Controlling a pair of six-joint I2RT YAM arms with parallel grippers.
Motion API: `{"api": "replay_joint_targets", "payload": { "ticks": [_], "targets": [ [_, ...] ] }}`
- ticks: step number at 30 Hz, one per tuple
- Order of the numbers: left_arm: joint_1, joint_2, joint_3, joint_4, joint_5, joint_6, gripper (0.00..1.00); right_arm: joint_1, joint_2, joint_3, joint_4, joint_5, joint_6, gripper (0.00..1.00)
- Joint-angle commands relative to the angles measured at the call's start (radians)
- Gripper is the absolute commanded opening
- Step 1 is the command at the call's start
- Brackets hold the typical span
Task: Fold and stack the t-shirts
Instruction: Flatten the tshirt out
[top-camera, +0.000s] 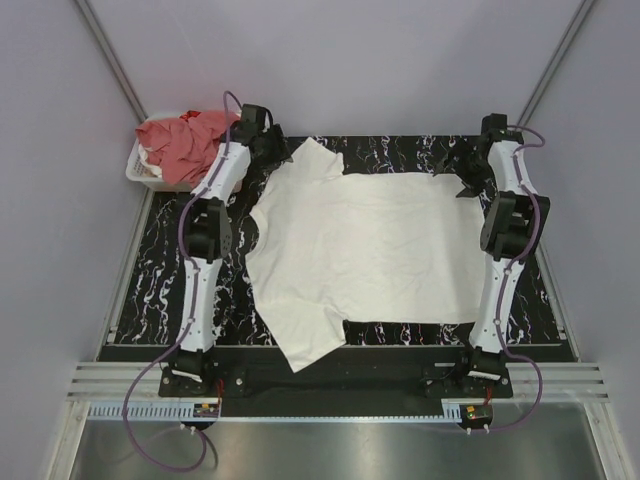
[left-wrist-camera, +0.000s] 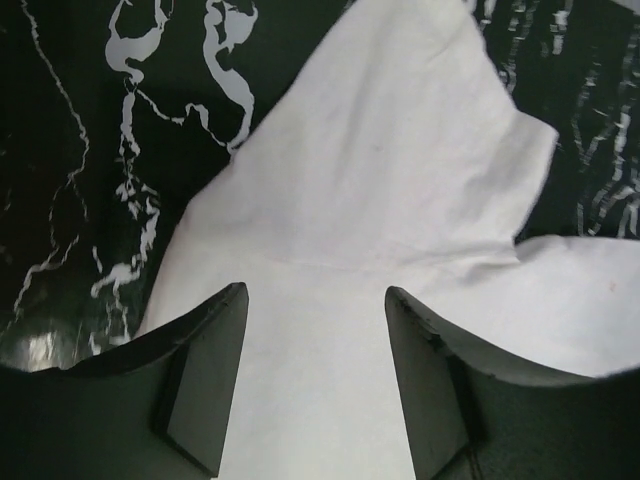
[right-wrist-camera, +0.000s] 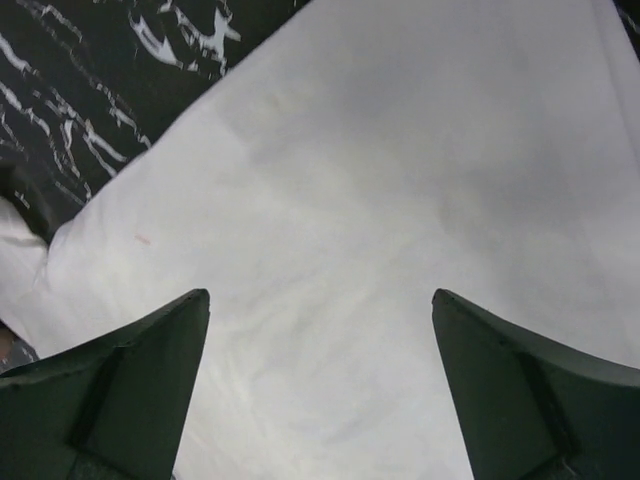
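Observation:
A plain white t-shirt (top-camera: 370, 250) lies spread flat on the black marbled mat, neck to the left and hem to the right. One sleeve (left-wrist-camera: 400, 130) points to the far side and the other hangs over the mat's near edge. My left gripper (top-camera: 282, 152) hovers over the far sleeve, open, with only flat cloth under its fingers (left-wrist-camera: 205, 380). My right gripper (top-camera: 462, 172) stands wide open above the shirt's far right hem corner (right-wrist-camera: 330, 200), holding nothing. Salmon-red t-shirts (top-camera: 185, 140) lie crumpled in a heap at the far left.
The red heap sits in a white plastic basket (top-camera: 140, 172) on the mat's far left corner. The black marbled mat (top-camera: 160, 270) shows as bare strips left and right of the shirt. Metal frame posts rise at both far corners.

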Motion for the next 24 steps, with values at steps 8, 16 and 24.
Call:
{"api": "replay_joint_targets", "payload": {
  "ticks": [8,16,24],
  "targets": [
    [-0.118,-0.717,-0.601,0.072,-0.012,0.034,0.64,0.0,-0.753,-0.549,-0.008,0.146,-0.069,1.0],
    [-0.214,-1.162,-1.166,0.071,-0.064,-0.021,0.61,0.0,-1.211,-1.065,0.05,0.197,0.007,1.0],
    [-0.445,-1.481,-1.57,0.071,-0.145,-0.197,0.59,-0.001,-1.529,-1.268,0.047,0.162,0.067,1.0]
  ]
}}
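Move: The white t-shirt's near-left sleeve, poking over the table's near edge, lies about 49 cm back and 5 cm right of the left hand, 8 cm below. The far-left sleeve is some 10 cm right and 2 cm ahead. For the right hand, the shirt's near-right corner lies about 39 cm back and 10 cm right, 5 cm below; its far-right corner is some 7 cm ahead and 6 cm right. Over the spread t-shirt, both empty hands swing back from its far edge towards its near side, each in a high arc: up nearly 20 cm, then down again. The left travels some 38 cm back towards the near-left sleeve and sinks most of the way, still half open; the right goes about 30 cm towards the near hem, staying higher and wide open. ##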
